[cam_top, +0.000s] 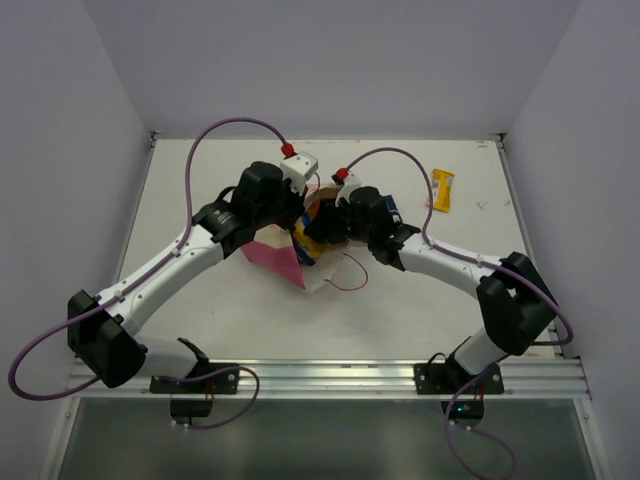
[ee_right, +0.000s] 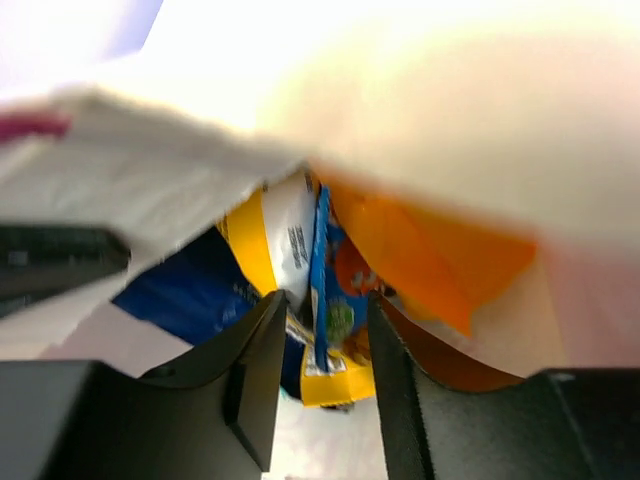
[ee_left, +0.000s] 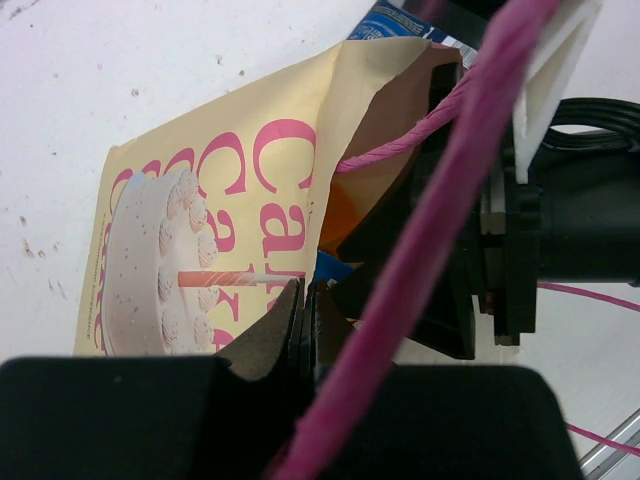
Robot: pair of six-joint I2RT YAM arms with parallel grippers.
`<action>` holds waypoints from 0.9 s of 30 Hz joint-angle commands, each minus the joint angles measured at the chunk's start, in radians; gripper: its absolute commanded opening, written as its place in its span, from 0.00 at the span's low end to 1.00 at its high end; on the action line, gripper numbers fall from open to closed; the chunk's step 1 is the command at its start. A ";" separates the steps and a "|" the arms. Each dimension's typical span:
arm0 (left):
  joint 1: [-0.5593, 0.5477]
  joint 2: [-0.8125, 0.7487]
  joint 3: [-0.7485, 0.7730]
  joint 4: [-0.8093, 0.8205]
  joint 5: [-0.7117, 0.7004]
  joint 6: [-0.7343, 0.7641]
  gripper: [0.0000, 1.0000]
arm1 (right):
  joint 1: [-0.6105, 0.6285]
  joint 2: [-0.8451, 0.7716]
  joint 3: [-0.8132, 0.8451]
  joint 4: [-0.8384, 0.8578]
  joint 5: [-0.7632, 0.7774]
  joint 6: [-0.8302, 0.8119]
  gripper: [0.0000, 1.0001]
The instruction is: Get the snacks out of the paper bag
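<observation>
The paper bag (cam_top: 272, 254) lies on its side mid-table, its cream cake-printed front (ee_left: 210, 200) facing the left wrist camera. My left gripper (ee_left: 305, 296) is shut on the rim of the bag's mouth, and a pink cord handle (ee_left: 440, 210) crosses in front of it. My right gripper (ee_right: 325, 312) is inside the mouth with its jaws open either side of a blue-and-yellow packet (ee_right: 335, 340), a little apart from it. An orange packet (ee_right: 430, 250) and a dark blue packet (ee_right: 185, 290) lie beside it in the bag. In the top view both grippers (cam_top: 297, 222) (cam_top: 322, 228) meet at the bag's mouth.
A yellow-orange packet (cam_top: 442, 190) lies on the table at the back right. A blue packet (cam_top: 392, 211) sits just behind the right wrist. White walls close off the table's left, back and right sides. A loose cord handle (cam_top: 350, 275) trails in front of the bag.
</observation>
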 commanded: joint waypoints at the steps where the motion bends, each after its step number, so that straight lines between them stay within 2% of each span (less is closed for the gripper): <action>1: 0.004 0.011 0.023 -0.017 -0.003 -0.010 0.00 | 0.003 0.039 0.061 0.075 -0.008 0.004 0.40; 4: 0.004 0.011 0.021 -0.017 -0.004 -0.011 0.00 | 0.005 0.062 0.071 0.081 -0.009 -0.002 0.30; 5: 0.004 0.011 0.020 -0.020 -0.007 -0.010 0.00 | 0.003 0.063 0.071 0.077 -0.005 -0.005 0.20; 7: 0.004 0.010 0.017 -0.020 -0.016 -0.008 0.00 | 0.003 0.037 0.049 0.077 0.015 -0.019 0.11; 8: 0.004 0.010 0.014 -0.018 -0.018 -0.008 0.00 | 0.005 0.021 0.040 0.072 0.026 -0.027 0.03; 9: 0.004 0.011 0.008 -0.014 -0.019 -0.008 0.00 | 0.005 0.001 0.020 0.066 0.035 -0.039 0.00; 15: 0.007 0.011 -0.008 -0.008 -0.030 -0.005 0.00 | 0.003 -0.167 0.009 -0.083 0.060 -0.120 0.00; 20: 0.017 0.016 -0.008 -0.006 -0.053 0.001 0.00 | 0.002 -0.359 0.032 -0.284 0.051 -0.154 0.00; 23: 0.029 0.023 -0.011 -0.009 -0.064 0.004 0.00 | -0.012 -0.472 0.054 -0.385 0.133 -0.176 0.00; 26: 0.044 0.028 -0.019 -0.008 -0.065 0.007 0.00 | -0.099 -0.544 0.090 -0.446 0.178 -0.185 0.00; 27: 0.047 0.030 -0.022 -0.008 -0.065 0.007 0.00 | -0.172 -0.555 0.095 -0.450 0.158 -0.185 0.00</action>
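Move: The right hand is inside the bag's mouth, fingers half open around the edge of the blue-and-white snack, whose middle is about 3 cm ahead, 3 cm left and 2 cm below. The orange snack lies some 8 cm ahead and 1 cm left, the yellow snack 4 cm ahead and 2 cm left, both roughly 6 cm below. From the left hand, shut on the bag's rim, the blue-and-white snack is about 3 cm ahead, 1 cm right, 9 cm lower. Pinching the edge of the blue-and-white snack, the right hand first eases a centimetre or so deeper, forward and left, while its fingers shut fully. It then pulls the snack out of the bag's mouth, rising about 13 cm and drawing right and back with gathering speed, fingertips tilting up some 15 degrees. The left hand keeps its pinch on the rim. ##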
